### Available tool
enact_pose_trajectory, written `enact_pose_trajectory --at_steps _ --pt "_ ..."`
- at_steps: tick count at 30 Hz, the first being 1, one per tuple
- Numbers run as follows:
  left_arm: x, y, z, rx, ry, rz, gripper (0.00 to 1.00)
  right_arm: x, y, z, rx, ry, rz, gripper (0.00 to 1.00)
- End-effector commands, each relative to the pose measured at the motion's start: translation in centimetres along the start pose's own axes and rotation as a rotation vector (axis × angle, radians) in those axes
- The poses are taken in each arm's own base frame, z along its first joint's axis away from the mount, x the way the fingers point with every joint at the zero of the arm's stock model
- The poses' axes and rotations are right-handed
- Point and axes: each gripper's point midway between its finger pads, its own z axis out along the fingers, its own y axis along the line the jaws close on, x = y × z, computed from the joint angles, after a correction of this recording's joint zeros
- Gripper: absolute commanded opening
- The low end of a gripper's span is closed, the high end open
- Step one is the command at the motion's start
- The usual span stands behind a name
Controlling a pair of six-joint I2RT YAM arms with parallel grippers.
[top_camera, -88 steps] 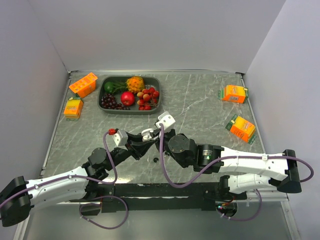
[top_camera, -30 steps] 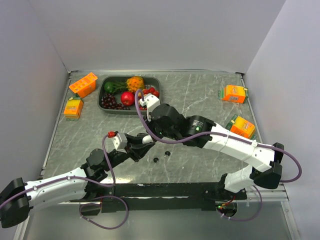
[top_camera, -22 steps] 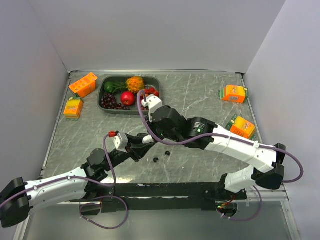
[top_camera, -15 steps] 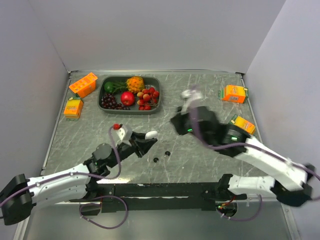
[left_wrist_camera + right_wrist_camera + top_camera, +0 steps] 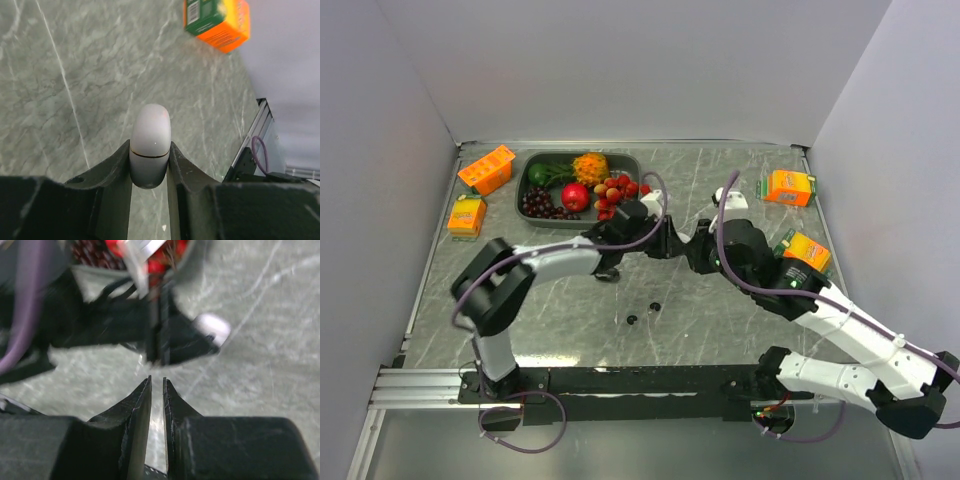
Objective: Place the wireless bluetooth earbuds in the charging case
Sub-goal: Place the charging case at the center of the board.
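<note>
My left gripper (image 5: 150, 150) is shut on a white, closed charging case (image 5: 150, 132), held above the marble table. In the top view the left gripper (image 5: 673, 243) and right gripper (image 5: 699, 250) meet tip to tip at mid table, and the case shows partly between them. My right gripper (image 5: 157, 381) is shut and empty. It faces the left gripper's fingers and the white case (image 5: 212, 328) just ahead. Two tiny black earbuds (image 5: 632, 320) (image 5: 655, 305) lie on the table nearer the bases, apart from both grippers.
A dark tray (image 5: 524, 192) of fruit stands at the back left. Two orange boxes (image 5: 486, 168) (image 5: 467, 215) sit left of it. Two more orange boxes (image 5: 788, 187) (image 5: 805, 255) are at the right, and one shows in the left wrist view (image 5: 217, 22).
The left arm has folded up and swung its gripper, still holding the case, toward the far centre. The right arm swept right and now faces it.
</note>
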Motion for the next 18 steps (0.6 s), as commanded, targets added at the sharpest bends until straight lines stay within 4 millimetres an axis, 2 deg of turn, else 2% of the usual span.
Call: enact_pose_trajectory --at_steps 1,2,3,4,6,9,14,18 --pt "-0.8 0.6 3.4 0.053 0.089 -0.134 0.01 -1.2 0.0 -1.4 -0.034 -0.056 0.046 0.23" --pt "-0.7 0.9 4.2 0.061 0.108 -0.148 0.01 -1.3 -0.1 -1.5 -0.034 -0.060 0.041 0.23" --pt "0.4 2.4 5.5 0.043 0.148 -0.175 0.01 -1.4 -0.2 -1.9 -0.038 -0.070 0.042 0.23" --pt "-0.4 2.1 6.2 0.047 0.149 -0.177 0.01 -1.3 -0.4 -1.9 -0.034 -0.069 0.040 0.23" --pt "0.6 3.4 7.6 0.025 0.178 -0.189 0.01 -1.2 -0.6 -2.2 -0.030 -0.069 0.035 0.23" --pt "0.7 4.3 8.8 0.004 0.193 -0.199 0.02 -1.0 -1.0 -2.5 -0.026 -0.067 0.034 0.23" --pt "1.8 6.0 9.4 -0.039 0.215 -0.244 0.02 -0.6 -1.3 -2.8 -0.028 -0.064 0.036 0.24" --pt "2.8 6.9 9.5 -0.067 0.234 -0.264 0.13 -0.8 -1.4 -3.1 -0.027 -0.071 0.036 0.24"
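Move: The charging case is already in the left hand; its place at the board's centre lies about 5 cm ahead of that hand, 4 cm to its right and 13 cm below. At table level, the small black case is some 16 cm to the hand's left and 2 cm back, the nearer black stud 10 cm back and 5 cm left. From the right hand, that centre spot is roughly 12 cm ahead, neither left nor right, and 26 cm below. The left hand lowers the held charging case about 10 cm towards the board's centre, also 5 cm forward. ##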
